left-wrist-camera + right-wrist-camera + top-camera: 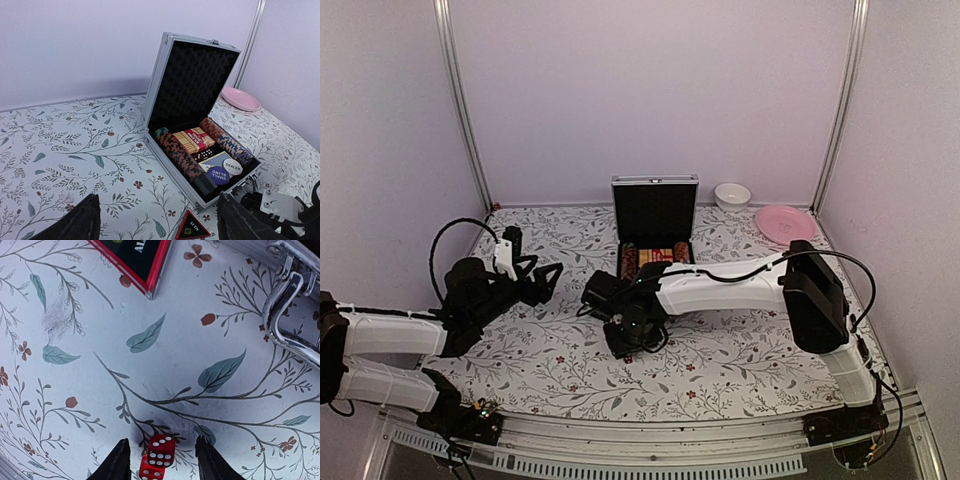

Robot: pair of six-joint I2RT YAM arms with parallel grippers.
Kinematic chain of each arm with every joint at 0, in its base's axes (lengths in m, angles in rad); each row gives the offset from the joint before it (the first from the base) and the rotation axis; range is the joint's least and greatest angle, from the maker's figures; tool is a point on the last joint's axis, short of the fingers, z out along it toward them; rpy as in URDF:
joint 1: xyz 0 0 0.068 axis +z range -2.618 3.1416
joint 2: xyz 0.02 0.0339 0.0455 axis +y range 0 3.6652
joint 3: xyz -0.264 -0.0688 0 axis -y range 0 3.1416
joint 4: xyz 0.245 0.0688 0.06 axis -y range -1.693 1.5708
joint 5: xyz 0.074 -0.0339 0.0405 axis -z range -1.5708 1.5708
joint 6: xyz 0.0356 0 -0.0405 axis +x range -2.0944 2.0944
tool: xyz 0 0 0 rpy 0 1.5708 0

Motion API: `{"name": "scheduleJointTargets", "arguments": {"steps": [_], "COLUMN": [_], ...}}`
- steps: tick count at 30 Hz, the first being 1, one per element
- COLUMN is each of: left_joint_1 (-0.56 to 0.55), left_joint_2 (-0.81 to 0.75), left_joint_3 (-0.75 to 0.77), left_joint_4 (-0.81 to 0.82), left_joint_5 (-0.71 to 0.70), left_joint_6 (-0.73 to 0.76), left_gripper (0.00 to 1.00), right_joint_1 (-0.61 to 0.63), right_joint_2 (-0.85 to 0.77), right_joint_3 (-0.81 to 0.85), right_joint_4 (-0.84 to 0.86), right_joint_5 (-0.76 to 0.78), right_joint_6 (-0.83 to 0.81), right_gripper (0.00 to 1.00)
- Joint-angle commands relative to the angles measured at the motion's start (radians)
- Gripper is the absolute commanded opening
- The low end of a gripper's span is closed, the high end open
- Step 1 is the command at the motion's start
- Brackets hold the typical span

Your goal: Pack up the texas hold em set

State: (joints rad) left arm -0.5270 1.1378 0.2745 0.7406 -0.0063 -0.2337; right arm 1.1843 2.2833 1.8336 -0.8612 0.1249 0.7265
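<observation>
The silver case (pixel 655 205) stands open at the back of the table, lid upright. In the left wrist view the case (pixel 195 80) holds rows of poker chips (pixel 182 157), a tan-red card pack (pixel 196 139) and round dealer and blind buttons. A black triangular piece (pixel 192 227) with a red edge lies on the cloth just in front of the case, also seen as the triangular piece (pixel 132 255). Two red dice (pixel 161 450) lie together on the cloth between the fingers of my right gripper (pixel 162 445), which is open with gaps on both sides. My left gripper (pixel 159 200) is open and holds nothing.
A pink plate (pixel 784 222) and a white bowl (pixel 732 195) sit at the back right. The case's metal handle (pixel 285 310) lies well away from the dice. My right gripper (pixel 635 338) hangs in front of the case, my left gripper (pixel 548 278) to its left.
</observation>
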Motion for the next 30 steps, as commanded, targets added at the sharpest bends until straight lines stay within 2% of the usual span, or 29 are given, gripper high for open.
{"name": "scheduleJointTargets", "arguments": {"steps": [1,15,23,25,30], "left_joint_1": [0.011,0.012,0.012,0.012,0.012], "left_joint_2": [-0.016,-0.013,-0.014,-0.015,-0.016], "left_joint_3": [-0.015,-0.015,-0.016,-0.015,-0.016], "left_joint_4": [0.0,-0.002,-0.001,-0.002,-0.003], "left_joint_5": [-0.001,-0.003,-0.003,-0.002,-0.004], "left_joint_6": [0.0,0.002,0.002,0.002,0.003], "left_gripper": [0.8,0.8,0.8,0.8,0.8], "right_joint_1": [-0.002,-0.002,-0.002,-0.002,-0.004], "right_joint_2": [0.026,0.042,0.038,0.032,0.008], "right_joint_3": [0.058,0.066,0.062,0.064,0.067], "right_joint_4": [-0.027,-0.032,-0.043,-0.04,-0.046], "right_joint_5": [0.033,0.023,0.021,0.023,0.044], "right_joint_6": [-0.003,-0.017,-0.016,-0.013,-0.013], "right_gripper": [0.43,0.25,0.2,0.15,0.14]}}
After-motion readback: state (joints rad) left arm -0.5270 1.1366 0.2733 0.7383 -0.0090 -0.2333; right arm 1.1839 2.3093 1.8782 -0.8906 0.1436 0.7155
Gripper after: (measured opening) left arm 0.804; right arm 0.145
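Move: Directly under the open right fingers, about a centimetre below their tips' midpoint, is the farther of two red dice; the other die touches it roughly 2 cm nearer the robot. The ALL IN triangle lies some 10 cm ahead and 5 cm left of this hand, and the open case's middle is about 18 cm ahead and 6 cm right. From the idle left hand the farther die is about 10 cm back, 17 cm right and 16 cm below. Closing steadily around the farther red die, the right fingers go from nearly half open to almost shut, ending against its two sides with the tips pointing down. Meanwhile the hand makes only a small correction: about half a centimetre up, forward and left, then back down to its starting height, with hardly any turn. ##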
